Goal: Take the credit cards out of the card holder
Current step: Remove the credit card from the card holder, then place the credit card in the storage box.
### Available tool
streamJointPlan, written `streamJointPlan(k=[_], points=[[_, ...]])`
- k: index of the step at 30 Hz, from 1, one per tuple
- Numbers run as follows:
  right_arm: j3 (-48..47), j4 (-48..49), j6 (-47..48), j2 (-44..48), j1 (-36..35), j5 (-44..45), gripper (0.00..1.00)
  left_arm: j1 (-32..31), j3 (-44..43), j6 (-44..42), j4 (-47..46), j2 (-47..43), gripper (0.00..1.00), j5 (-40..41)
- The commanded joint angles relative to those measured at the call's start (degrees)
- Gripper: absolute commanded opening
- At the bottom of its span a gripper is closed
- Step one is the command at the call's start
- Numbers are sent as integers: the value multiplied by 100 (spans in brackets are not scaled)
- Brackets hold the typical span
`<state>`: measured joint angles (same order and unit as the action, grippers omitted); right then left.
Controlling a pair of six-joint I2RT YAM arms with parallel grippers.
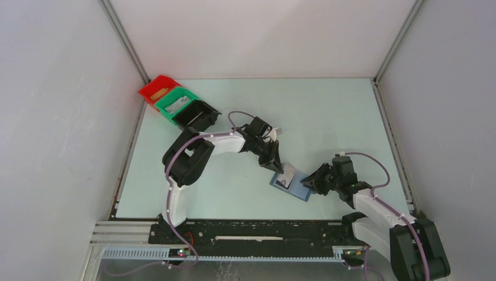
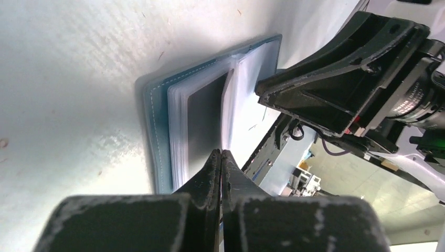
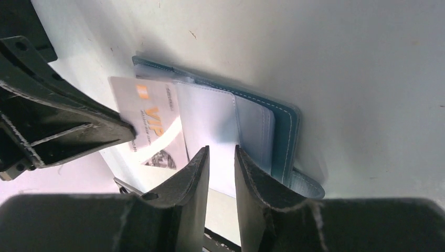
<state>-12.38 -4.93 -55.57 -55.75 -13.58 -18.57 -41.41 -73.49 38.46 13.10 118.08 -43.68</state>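
Observation:
The slate-blue card holder [image 1: 299, 190] lies spread open on the table between my two grippers. My left gripper [image 1: 281, 171] is shut on the edge of a pale card printed "VIP" [image 3: 149, 118], which stands tilted up from the holder's left half. In the left wrist view the shut gripper [image 2: 221, 153] is over the holder [image 2: 157, 136], where a dark card [image 2: 204, 118] sits in a clear sleeve. My right gripper [image 1: 309, 182] is narrowly open and empty; in the right wrist view it [image 3: 221, 149] is over the holder's [image 3: 286, 128] clear sleeves, beside its tab [image 3: 307, 184].
Red bin [image 1: 157, 88], green bin [image 1: 175, 102] and black bin [image 1: 196, 114] stand in a row at the back left. White walls enclose the table on three sides. The right gripper's fingers [image 2: 325, 84] crowd close to the left gripper.

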Motion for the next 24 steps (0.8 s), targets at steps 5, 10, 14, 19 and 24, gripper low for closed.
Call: streamJointPlan(k=[5,10,14,19,24], points=[[134,-618,272,91,160,336,34,226,28,-630,560,-787,0,250],[74,-732,327,219,198,345,34,292,-134,-891,926,-1031,0,242],[69,-738,357,240,216,328,34,386,-276,-1051,1146,-1209,0,246],[60,-706,379,206,219,279,34,479,-488,-1355,1430,-1287,0,138],[-23,-805,429,290,228,262,34,521,-883,-2079,2276,-1307,0,368]])
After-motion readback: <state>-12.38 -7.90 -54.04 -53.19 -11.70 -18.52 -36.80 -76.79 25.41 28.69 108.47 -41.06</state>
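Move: The white VIP card is already pinched by one edge in the left fingers, its middle about 2 cm back, 2 cm to their right and 1 cm below. The card holder lies spread open about 5 cm back, 4 cm to that hand's right and 3 cm below; the black box is some 23 cm ahead and 35 cm left, 2 cm lower. From the right hand, over the holder's far flap, the card is about 3 cm ahead and 7 cm left at much the same height, the holder's middle 4 cm left, level ahead, and 1 cm below. Keeping its shut fingers on the card's edge, the left hand draws it up by about 5 cm and to the left by some 4 cm, with a little forward reach mostly at the start, away from the card holder while its wrist rolls about 10 degrees. The right hand stays low at the white flap side with its fingers parted, resting on the holder and creeping barely a centimetre to its own right. ##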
